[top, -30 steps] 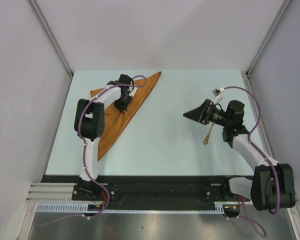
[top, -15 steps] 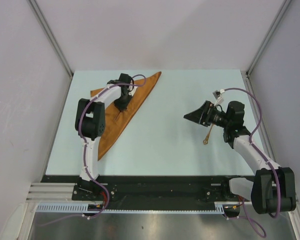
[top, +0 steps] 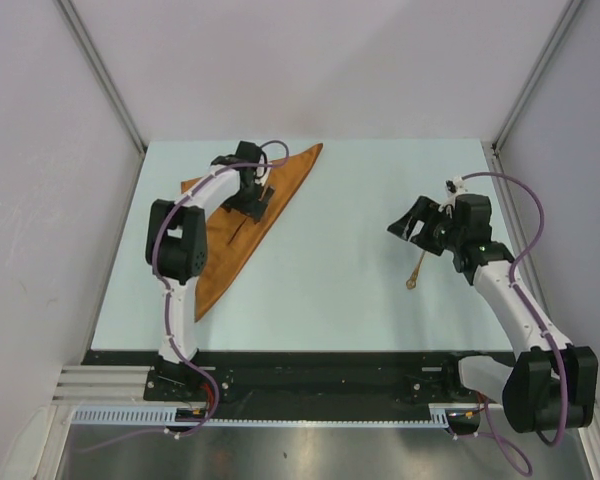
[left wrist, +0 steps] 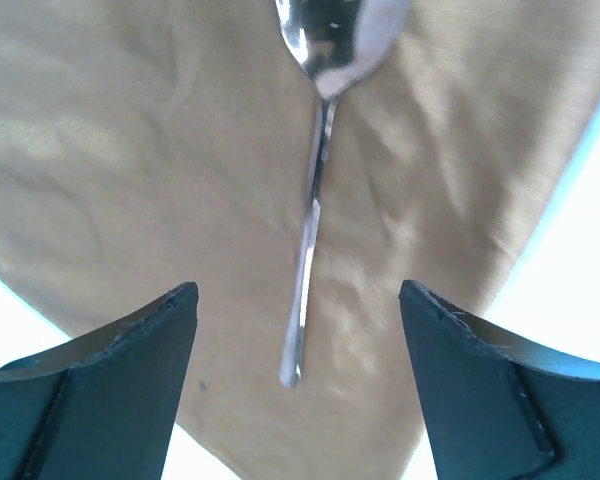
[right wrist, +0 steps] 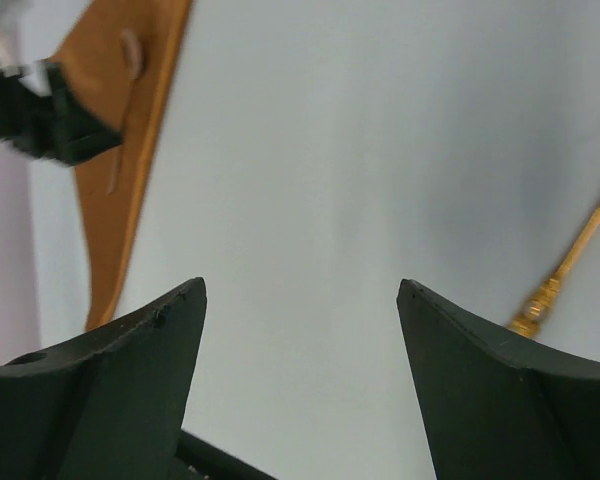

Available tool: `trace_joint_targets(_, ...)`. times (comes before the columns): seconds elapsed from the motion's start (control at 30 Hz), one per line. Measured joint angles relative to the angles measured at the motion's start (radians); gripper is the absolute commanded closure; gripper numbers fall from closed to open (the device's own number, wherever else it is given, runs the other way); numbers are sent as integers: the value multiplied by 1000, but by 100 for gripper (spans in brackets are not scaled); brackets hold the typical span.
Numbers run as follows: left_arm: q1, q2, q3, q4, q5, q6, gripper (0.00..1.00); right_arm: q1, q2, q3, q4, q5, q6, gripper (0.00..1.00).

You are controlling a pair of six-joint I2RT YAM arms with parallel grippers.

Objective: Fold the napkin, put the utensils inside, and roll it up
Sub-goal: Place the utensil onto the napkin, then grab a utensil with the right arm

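Observation:
The rust-orange napkin (top: 225,262) lies folded into a long triangle at the table's left. A spoon (left wrist: 310,215) rests on the napkin (left wrist: 130,150) with its bowl pointing away from the wrist camera; from above the spoon (top: 242,228) shows as a thin line. My left gripper (top: 255,203) hovers just over the handle end, open (left wrist: 298,300), touching nothing. A second utensil (top: 417,267), gold-coloured, lies on the bare table at the right (right wrist: 572,262). My right gripper (top: 404,222) is open (right wrist: 300,290) above the table, to the upper left of that utensil, holding nothing.
The pale table (top: 340,290) is bounded by grey walls and metal posts on three sides, with a black rail and both arm bases along the near edge. In the right wrist view the left gripper (right wrist: 42,118) shows over the napkin (right wrist: 105,225).
My left gripper has opened and let go of the spoon, which now lies on the napkin. The right arm has swung to the right and turned, closer over the gold utensil.

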Motion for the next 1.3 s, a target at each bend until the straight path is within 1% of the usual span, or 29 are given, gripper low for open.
trace_joint_targets(0.1,-16,-80,-26,-2,23,-35,14,-1,37,47,-93,146,-19,19)
trace_joint_targets(0.2,-31,-197,-64,18,81,-73,14,-4,93,66,-133,237,-23,24)
trace_joint_targets(0.27,-38,-299,-114,45,135,-105,14,-5,145,72,-143,279,-24,29)
trace_joint_targets(0.37,-51,-472,-224,125,209,-152,14,-5,234,77,-150,327,-27,34)
trace_joint_targets(0.43,-60,-549,-283,176,241,-174,14,-5,296,83,-160,365,-31,35)
trace_joint_targets(0.5,-66,-608,-345,216,265,-190,14,-5,339,92,-171,404,-38,40)
trace_joint_targets(0.63,-72,-631,-398,238,283,-209,14,-8,411,139,-193,477,-50,45)
trace_joint_targets(0.9,-73,-631,-404,252,298,-226,14,-16,568,233,-193,560,-62,55)
trace_joint_targets(1.03,-73,-634,-404,252,299,-226,14,-18,618,253,-200,576,-68,63)
trace_joint_targets(1.07,-73,-636,-404,252,300,-226,14,-18,623,259,-196,579,-69,70)
trace_joint_targets(1.13,-73,-638,-404,253,307,-226,14,-19,634,268,-195,583,-72,79)
trace_joint_targets(1.17,-74,-639,-404,254,311,-226,14,-19,639,274,-196,586,-73,89)
trace_joint_targets(1.2,-74,-639,-404,254,314,-226,14,-20,642,277,-194,586,-74,92)
trace_joint_targets(1.23,-74,-639,-404,254,316,-227,14,-21,647,280,-195,587,-74,99)
trace_joint_targets(1.3,-76,-639,-404,255,317,-227,14,-22,649,284,-196,582,-77,100)
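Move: The fork lies on the bare table, its middle about 9 cm to the right of the right hand, 2 cm farther out and some 16 cm below. From that hand the spoon on the napkin is roughly 43 cm to the left and 14 cm ahead. From the left hand, just opened, the spoon's middle is about 3 cm below, roughly level and 1 cm to its left; the fork is some 50 cm to its right and 12 cm back. Bring the right gripper down about 16 cm and 10 cm to the right, edging forward, while its fingers swing round to point steeply down; close them steadily on the way and pinch the fork's neck just behind the tines. Meanwhile lift the left gripper, fingers open, quickly some 16 cm off the spoon, back and to the right, tilting its fingertips rightward and forward, then hold there. ##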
